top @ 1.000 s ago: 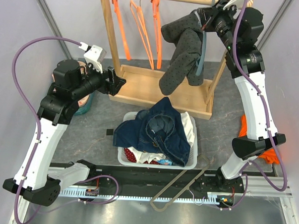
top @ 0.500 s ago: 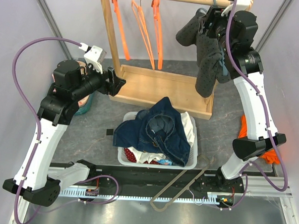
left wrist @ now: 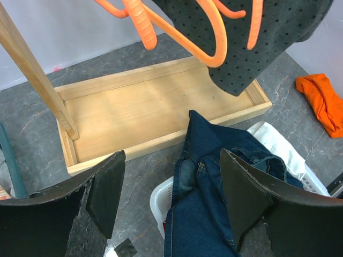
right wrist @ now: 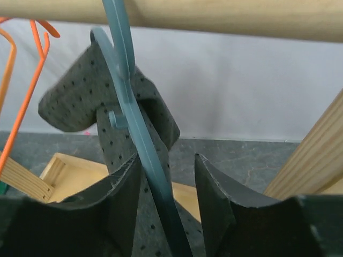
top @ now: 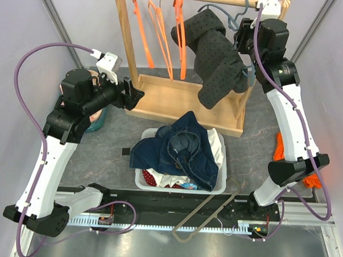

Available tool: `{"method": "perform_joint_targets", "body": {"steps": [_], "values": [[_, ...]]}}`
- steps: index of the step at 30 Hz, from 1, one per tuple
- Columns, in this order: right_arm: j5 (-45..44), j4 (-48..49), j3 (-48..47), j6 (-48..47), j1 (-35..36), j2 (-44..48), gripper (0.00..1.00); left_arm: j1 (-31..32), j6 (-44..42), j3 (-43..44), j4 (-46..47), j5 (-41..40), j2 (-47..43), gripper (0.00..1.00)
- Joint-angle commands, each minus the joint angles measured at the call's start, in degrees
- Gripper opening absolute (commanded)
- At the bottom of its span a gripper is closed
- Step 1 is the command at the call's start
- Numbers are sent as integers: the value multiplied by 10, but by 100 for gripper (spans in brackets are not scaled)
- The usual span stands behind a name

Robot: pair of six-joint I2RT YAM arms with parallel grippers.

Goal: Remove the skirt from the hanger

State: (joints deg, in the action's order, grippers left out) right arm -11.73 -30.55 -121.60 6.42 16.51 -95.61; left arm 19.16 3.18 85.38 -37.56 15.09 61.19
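A patch of dark red, white-dotted fabric, the skirt point(top: 151, 176), shows at the basket's front left corner, under the jeans. Three orange hangers point(top: 162, 37) hang bare on the wooden rail; which one is the task's hanger I cannot tell. My right gripper point(top: 244, 39) point(right wrist: 167, 160) is up at the rail, open. A grey-blue hanger point(right wrist: 134, 123) passes between its fingers, against the left one. On that hanger hangs a grey dotted garment point(top: 220, 56). My left gripper point(top: 137, 96) point(left wrist: 172, 155) is open and empty, near the front left corner of the rack's tray.
A white basket point(top: 139, 178) holds blue jeans point(top: 185, 149) and other clothes. The wooden rack's base tray point(top: 173, 97) lies behind it, with posts on both sides. An orange cloth point(top: 280, 146) lies at the right. A beige hanger point(top: 207, 212) rests on the front rail.
The right gripper was shut and now stands open around the grey-blue hanger. The grey dotted garment swung right, then back left. The left arm has not moved.
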Motion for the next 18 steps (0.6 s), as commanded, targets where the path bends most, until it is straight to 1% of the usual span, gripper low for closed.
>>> {"method": "perform_joint_targets", "body": {"steps": [1, 4, 5, 7, 8, 10, 13, 16, 18], "values": [[6, -13, 9, 2, -1, 17, 47, 2, -15, 2, 19, -2, -3, 77], [11, -10, 2, 4, -1, 11, 40, 3, -15, 2, 20, -2, -4, 77], [13, -9, -6, 6, -2, 9, 32, 2, -16, 2, 18, -2, -5, 77], [18, -10, -14, 11, -1, 3, 21, 2, -16, 1, 19, -4, -6, 77], [22, -8, -18, 12, -1, 2, 9, 2, -17, 0, 19, -4, -5, 77], [33, -1, -16, 16, 0, 3, 1, 3, -18, 0, 18, -6, -8, 77], [35, 28, -3, 15, 2, 17, 0, 3, -19, -2, 18, -8, -9, 77], [41, 93, 24, 7, 3, 41, 0, 3, -17, -3, 18, -6, -9, 77], [49, 106, 19, 5, 3, 46, 0, 2, -16, -3, 18, -5, -9, 77]]}}
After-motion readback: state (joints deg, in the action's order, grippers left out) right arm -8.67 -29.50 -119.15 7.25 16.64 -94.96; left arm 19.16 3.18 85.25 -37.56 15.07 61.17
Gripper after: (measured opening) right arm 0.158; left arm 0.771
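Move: The blue hanger, with the skirt hung on it, already stands between my right hand's open fingers, only about 1 cm left of their middle and level with it. The skirt hangs some 4 cm ahead, 7 cm left and 9 cm below; the wooden rail runs straight across about 3 cm ahead and 10 cm above; the nearest orange hanger is about 19 cm left, 3 cm ahead. From my left hand the blue hanger lies some 19 cm ahead, 33 cm right and 7 cm higher. I close my right fingers from about half open until they pinch the blue hanger's frame just below its hook, sinking about 1 cm first and then shifting about 1 cm left onto the frame as the fingers shut. After that I hold the pinch almost still beneath the rail, the fingers still pointing forward. ##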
